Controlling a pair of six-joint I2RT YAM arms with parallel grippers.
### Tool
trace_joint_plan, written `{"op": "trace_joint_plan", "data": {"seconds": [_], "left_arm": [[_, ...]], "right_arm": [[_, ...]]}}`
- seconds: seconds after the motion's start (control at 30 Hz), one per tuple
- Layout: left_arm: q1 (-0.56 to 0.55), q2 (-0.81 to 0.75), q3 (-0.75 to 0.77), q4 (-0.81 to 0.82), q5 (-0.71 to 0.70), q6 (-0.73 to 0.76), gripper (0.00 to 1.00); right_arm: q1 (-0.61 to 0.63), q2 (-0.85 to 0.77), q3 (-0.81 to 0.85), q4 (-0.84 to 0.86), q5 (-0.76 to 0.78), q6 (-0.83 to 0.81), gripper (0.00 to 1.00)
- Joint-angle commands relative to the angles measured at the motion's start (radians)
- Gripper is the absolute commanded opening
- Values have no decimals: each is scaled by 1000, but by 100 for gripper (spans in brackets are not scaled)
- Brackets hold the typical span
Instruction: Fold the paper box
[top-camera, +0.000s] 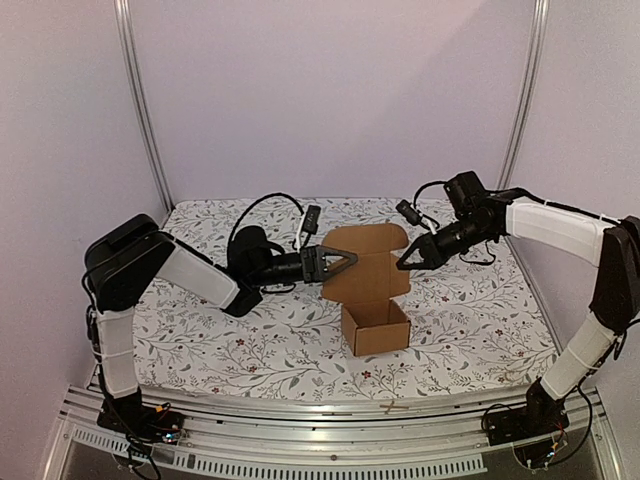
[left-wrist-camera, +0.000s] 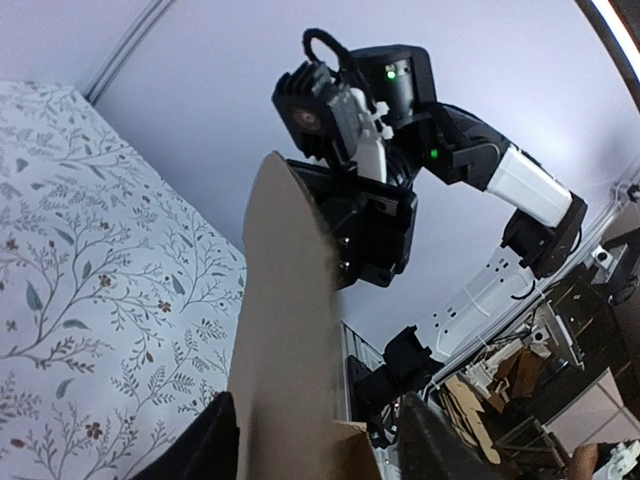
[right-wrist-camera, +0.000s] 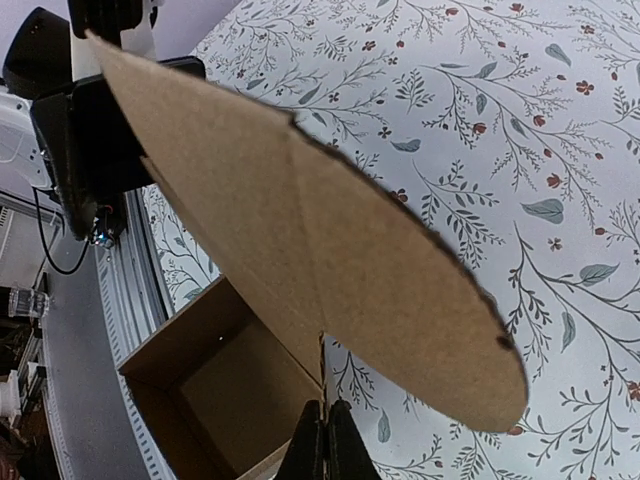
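Observation:
The paper box (top-camera: 375, 326), plain brown cardboard, stands open-topped in the middle of the table. Its lid (top-camera: 366, 262) is raised upright behind it. My left gripper (top-camera: 345, 262) is open at the lid's left edge. In the left wrist view a brown flap (left-wrist-camera: 285, 330) rises between the spread fingers (left-wrist-camera: 195, 450), closer to the left one. My right gripper (top-camera: 403, 263) is at the lid's right edge. In the right wrist view it (right-wrist-camera: 323, 425) is shut on a thin side tab seen edge-on, under the rounded lid (right-wrist-camera: 330, 240), with the box's hollow (right-wrist-camera: 215, 390) to the left.
A floral cloth (top-camera: 200, 330) covers the table. A metal rail (top-camera: 300, 415) runs along the near edge, and frame posts (top-camera: 140, 110) stand at the back corners. Each arm faces the other across the lid: right arm (left-wrist-camera: 370, 150), left arm (right-wrist-camera: 90, 140).

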Motion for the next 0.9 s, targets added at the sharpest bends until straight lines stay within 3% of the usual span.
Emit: {"op": "trace_joint_plan", "data": {"seconds": [0.0,0.03,0.07,0.1,0.2,0.4,0.57,0.77,0.87], "left_arm": [[30,-127,-42,-190,-57,115,71],[34,-168,-50,-290,-81,170,90],[34,-215,-53,-405,-117,238,98],[32,-262,-57,-512,-173,305,99],[17,-396,-96,-710,-302,482,99],[-5,-510,-160,-744,-399,568,99],[-13,-561,-24,-1039,-490,763,99],[-1,-536,154,-1292,-356,893,99],[-1,-489,241,-1388,-261,926,94]], "right_arm": [[-20,-8,31,-32,-13,-24,0],[-37,-27,35,-34,-16,-26,0],[-53,-42,40,-37,-19,-26,0],[-70,-54,47,-41,-23,-28,0],[-99,-87,61,-63,-28,-42,0],[-100,-99,62,-88,-91,-74,0],[-95,-92,74,-134,-141,-128,0],[-30,-111,64,-195,-145,-246,0],[-1,-114,68,-215,-148,-285,0]]}}
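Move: Between the hands, the box lid's main panel stands with its middle about 5 cm right of the left hand, 1 cm nearer the robot and 4 cm lower; the right fingers pinch its right edge, its middle some 8 cm left, 1 cm back and 2 cm down. From the left hand, the tuck flap is roughly 5 cm right and 4 cm farther out, the open box body 7 cm right, 5 cm back and 15 cm below. Opening wide from their already loosened place around the lid's left side, the left fingers come free as that hand draws some 7 cm left and 6 cm up, dipping briefly partway and tipping its fingertips down about 30 degrees. The right hand keeps the lid's right edge pinched, carries it up nearly 5 cm and 3 cm right, then eases back towards the robot and left. ##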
